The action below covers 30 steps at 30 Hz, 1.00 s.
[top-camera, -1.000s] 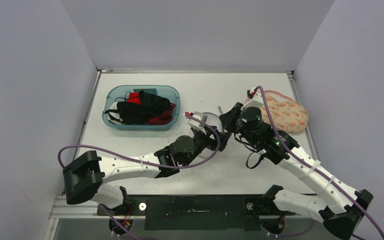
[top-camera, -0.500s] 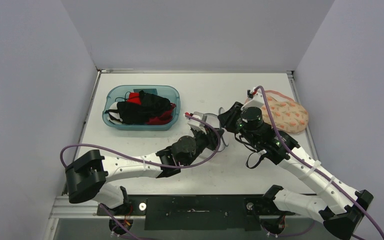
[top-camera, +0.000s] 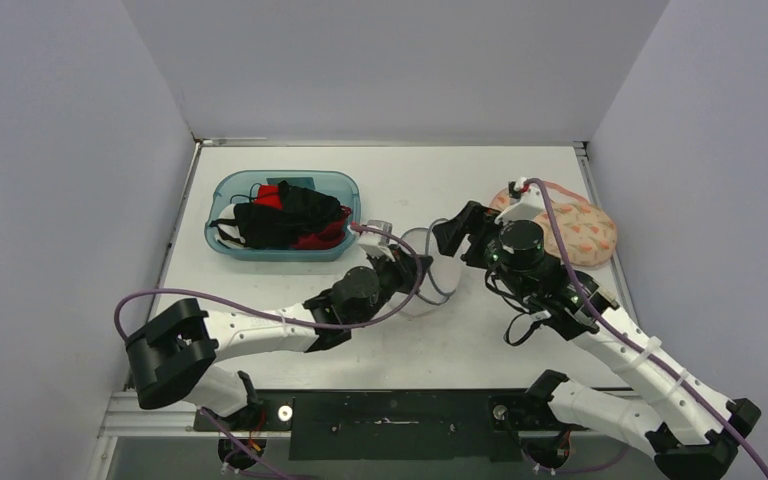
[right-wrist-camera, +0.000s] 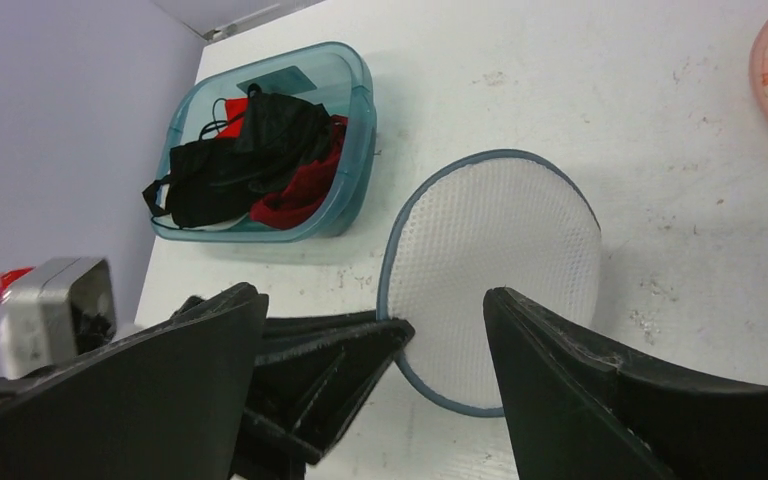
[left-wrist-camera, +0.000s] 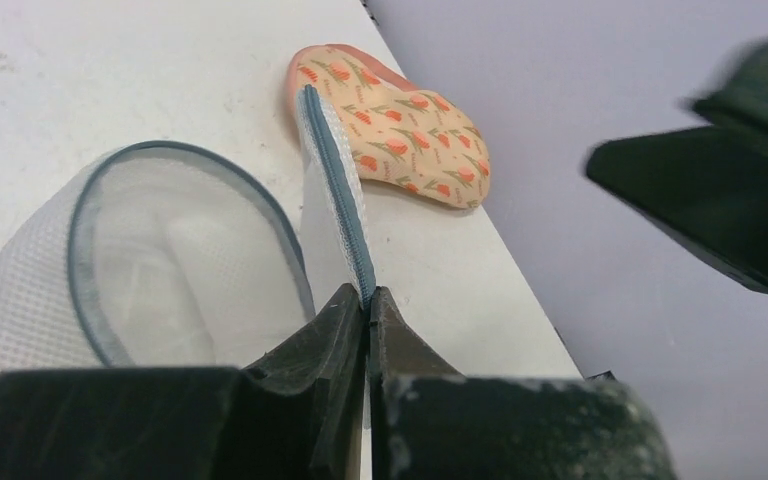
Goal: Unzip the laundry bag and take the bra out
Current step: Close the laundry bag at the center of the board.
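Note:
The laundry bag [top-camera: 430,272] is a round white mesh pouch with blue-grey trim, held up above mid-table; the right wrist view shows its flat mesh disc [right-wrist-camera: 505,250]. My left gripper [top-camera: 412,266] is shut on the bag's blue zipper edge [left-wrist-camera: 338,205], which stands up between the closed fingertips [left-wrist-camera: 368,297]. Just behind and to the right, my right gripper [top-camera: 457,233] hovers open over the bag with nothing in it [right-wrist-camera: 372,298]. The bra [top-camera: 572,226], peach with a floral print, lies outside the bag at the back right [left-wrist-camera: 400,130].
A teal bin [top-camera: 222,243] holding black and red garments sits at the back left [right-wrist-camera: 358,95]. Grey walls close in the table on three sides. The bra lies close to the right table edge.
My left gripper closed onto the bag's zipper edge. My right gripper opened, let go of the bag and drew back slightly to the right. The bag shifted slightly toward the left arm.

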{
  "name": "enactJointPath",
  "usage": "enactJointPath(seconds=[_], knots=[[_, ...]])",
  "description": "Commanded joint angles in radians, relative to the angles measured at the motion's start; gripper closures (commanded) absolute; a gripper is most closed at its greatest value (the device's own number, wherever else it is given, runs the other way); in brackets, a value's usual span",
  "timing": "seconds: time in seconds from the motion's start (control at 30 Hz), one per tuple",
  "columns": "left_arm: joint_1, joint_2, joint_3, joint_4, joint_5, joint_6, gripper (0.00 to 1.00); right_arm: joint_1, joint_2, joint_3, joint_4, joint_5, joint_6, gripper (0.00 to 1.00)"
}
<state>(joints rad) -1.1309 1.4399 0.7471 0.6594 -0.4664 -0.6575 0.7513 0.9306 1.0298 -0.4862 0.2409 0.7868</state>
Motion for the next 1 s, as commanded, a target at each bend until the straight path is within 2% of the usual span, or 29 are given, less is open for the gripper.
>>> enactJointPath(seconds=[0.0, 0.2, 0.37, 0.5, 0.77, 0.97], knots=[[0.097, -0.053, -0.071, 0.119, 0.153, -0.185, 1.00, -0.007, -0.095, -0.061, 0.073, 0.020, -0.087, 0.18], [0.218, -0.068, -0.161, 0.167, 0.305, -0.310, 1.00, -0.010, -0.228, -0.281, 0.276, -0.092, -0.167, 0.18], [0.278, -0.036, -0.192, 0.165, 0.360, -0.345, 1.00, -0.024, -0.270, -0.426, 0.352, -0.086, -0.140, 0.19], [0.291, -0.013, -0.217, 0.177, 0.362, -0.353, 1.00, -0.088, -0.272, -0.540, 0.440, -0.163, -0.061, 0.18], [0.304, -0.014, -0.261, 0.190, 0.354, -0.357, 1.00, -0.354, -0.213, -0.785, 0.741, -0.499, 0.197, 0.19], [0.307, -0.031, -0.274, 0.189, 0.351, -0.353, 1.00, -0.383, -0.045, -0.917, 1.038, -0.563, 0.353, 0.20]])
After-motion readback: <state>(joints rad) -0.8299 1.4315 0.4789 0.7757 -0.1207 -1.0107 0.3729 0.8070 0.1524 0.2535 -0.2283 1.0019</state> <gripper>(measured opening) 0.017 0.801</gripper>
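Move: The white laundry bag hangs from my left hand's shut fingers by its blue zip rim. The bag's middle is about 4 cm ahead, 2 cm right and 8 cm below that hand. From my empty, open right hand it lies some 2 cm ahead, 4 cm left and 14 cm down. The blue basket is roughly 23 cm ahead and 41 cm left of my right hand, the peach patterned bag some 25 cm ahead and 28 cm right, both well below. I drop my right hand about 20 cm, after easing slightly up and back, and drift a little right so its wide-open fingers come down beside the bag's right side, near the zip's end, rolling and tipping down as they go. Meanwhile my left hand keeps its pinch on the rim and carries the bag down and left about 10 cm, slightly forward, tipping its fingers down some 20 degrees. ##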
